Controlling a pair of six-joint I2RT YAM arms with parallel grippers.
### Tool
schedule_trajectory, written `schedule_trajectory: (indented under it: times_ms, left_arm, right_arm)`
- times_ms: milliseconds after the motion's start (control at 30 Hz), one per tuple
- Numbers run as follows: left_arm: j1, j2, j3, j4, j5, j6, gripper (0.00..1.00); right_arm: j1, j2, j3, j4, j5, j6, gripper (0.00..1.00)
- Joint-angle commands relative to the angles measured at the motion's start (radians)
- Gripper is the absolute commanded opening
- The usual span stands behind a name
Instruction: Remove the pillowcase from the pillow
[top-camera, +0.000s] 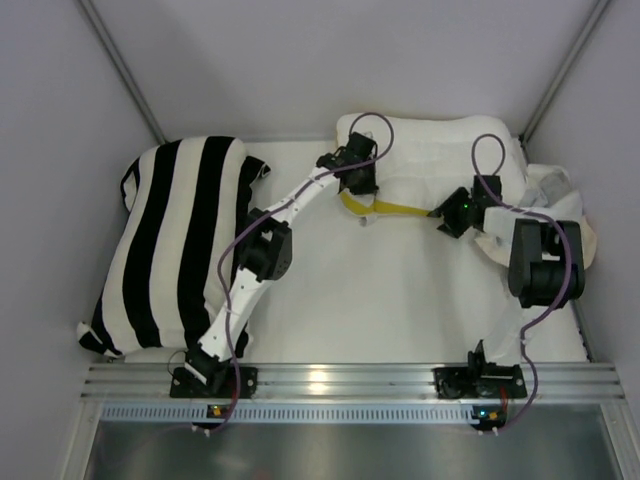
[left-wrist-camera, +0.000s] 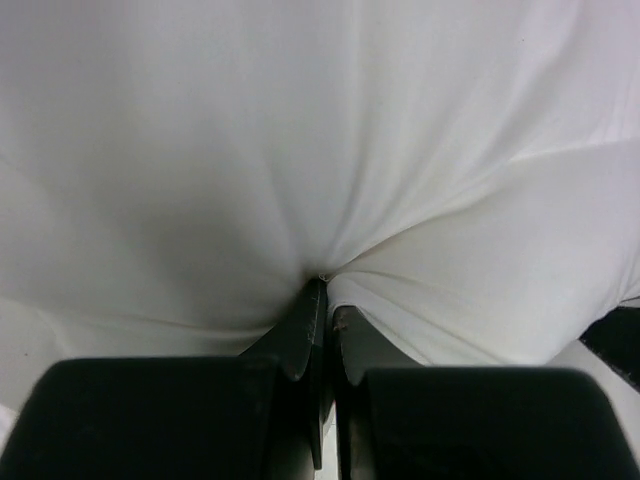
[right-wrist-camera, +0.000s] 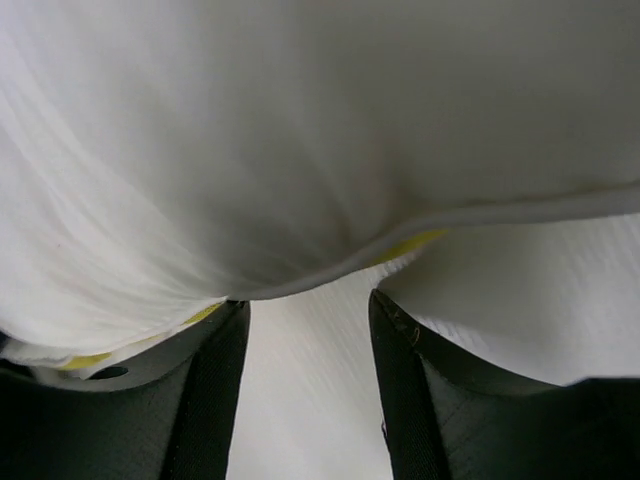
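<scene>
The white pillow (top-camera: 430, 145) lies at the back of the table, its yellow band (top-camera: 395, 209) along the near edge. My left gripper (top-camera: 356, 178) is at the pillow's left end. In the left wrist view it (left-wrist-camera: 325, 295) is shut on a pinched fold of the pillow's smooth white fabric (left-wrist-camera: 300, 130). My right gripper (top-camera: 452, 214) is at the band's right end. In the right wrist view it (right-wrist-camera: 308, 300) is open and empty, with the pillow's seamed edge (right-wrist-camera: 300, 130) and a bit of yellow (right-wrist-camera: 410, 245) lying over its fingertips. The pillowcase (top-camera: 588, 238) lies bunched at the right, partly hidden by the right arm.
A large black-and-white striped cushion (top-camera: 170, 250) fills the left side of the table, beside the left arm. White walls close in at the back and sides. A metal rail (top-camera: 350, 380) runs along the near edge.
</scene>
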Motion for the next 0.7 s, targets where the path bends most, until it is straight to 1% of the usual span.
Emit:
schedule_trajectory:
  times_ms: [0,100,167,300,333,367,400,433,467,533,567,633,667]
  left_arm:
    - [-0.027,0.089,0.005,0.064,0.136,-0.03,0.0]
    - [-0.028,0.086,0.003,0.099,0.172,-0.03,0.0]
    - [-0.031,0.08,-0.001,0.101,0.18,-0.035,0.0]
    - [-0.038,0.018,-0.092,0.154,0.206,-0.035,0.01]
    - [-0.039,-0.012,-0.122,0.158,0.206,-0.033,0.09]
    - [-0.041,-0.031,-0.136,0.162,0.217,-0.03,0.15]
    - [-0.041,-0.046,-0.15,0.164,0.25,-0.033,0.23]
    - [-0.044,-0.075,-0.162,0.165,0.272,-0.035,0.36]
    - [-0.048,-0.091,-0.164,0.164,0.299,-0.032,0.56]
    - [-0.061,-0.135,-0.187,0.162,0.326,-0.024,0.68]
    - [-0.079,-0.196,-0.226,0.164,0.312,-0.007,0.76]
    - [-0.105,-0.259,-0.268,0.164,0.243,0.01,0.85]
    - [-0.11,-0.31,-0.303,0.164,0.226,0.013,0.94]
  right_arm:
    - [-0.116,0.015,-0.022,-0.033,-0.024,-0.014,0.5]
    - [-0.176,0.014,-0.025,-0.034,-0.032,-0.034,0.5]
    - [-0.185,0.014,-0.019,-0.027,-0.061,-0.055,0.51]
    - [-0.13,-0.034,-0.025,0.001,-0.07,-0.124,0.52]
    - [-0.116,-0.051,-0.026,0.002,-0.066,-0.134,0.52]
    - [-0.092,-0.089,-0.029,-0.007,-0.043,-0.141,0.52]
    - [-0.082,-0.113,-0.034,-0.017,-0.029,-0.15,0.52]
    - [-0.072,-0.136,-0.031,-0.039,-0.015,-0.158,0.52]
    - [-0.049,-0.19,-0.028,-0.089,0.025,-0.164,0.52]
    - [-0.023,-0.255,-0.026,-0.138,0.068,-0.187,0.52]
    - [0.008,-0.325,-0.031,-0.151,0.098,-0.196,0.52]
    - [0.042,-0.391,-0.055,-0.175,0.114,-0.219,0.52]
    - [0.056,-0.445,-0.067,-0.182,0.116,-0.224,0.53]
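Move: The white pillow, its near-left corner already shut in the left fingers, lies with its middle about 16 cm right of the left hand and 8 cm ahead, roughly level in height. From the right hand, half open at the near yellow-trimmed edge, that middle is some 14 cm ahead and 1 cm left. The stripped-off pillowcase lies about 27 cm to the right hand's right, level with it; the striped pillow is roughly 49 cm left and 13 cm back from the left hand. The pillow's near-left corner is still pinched as the left hand eases about 3 cm right; then the fingers spread wide and let go, the hand lifting and drawing back some 4 cm. The right hand, fingers staying half open, sweeps about 6.5 cm right along the near edge, reverses left by nearly as much, and rises some 7 cm off the edge while backing slightly. ##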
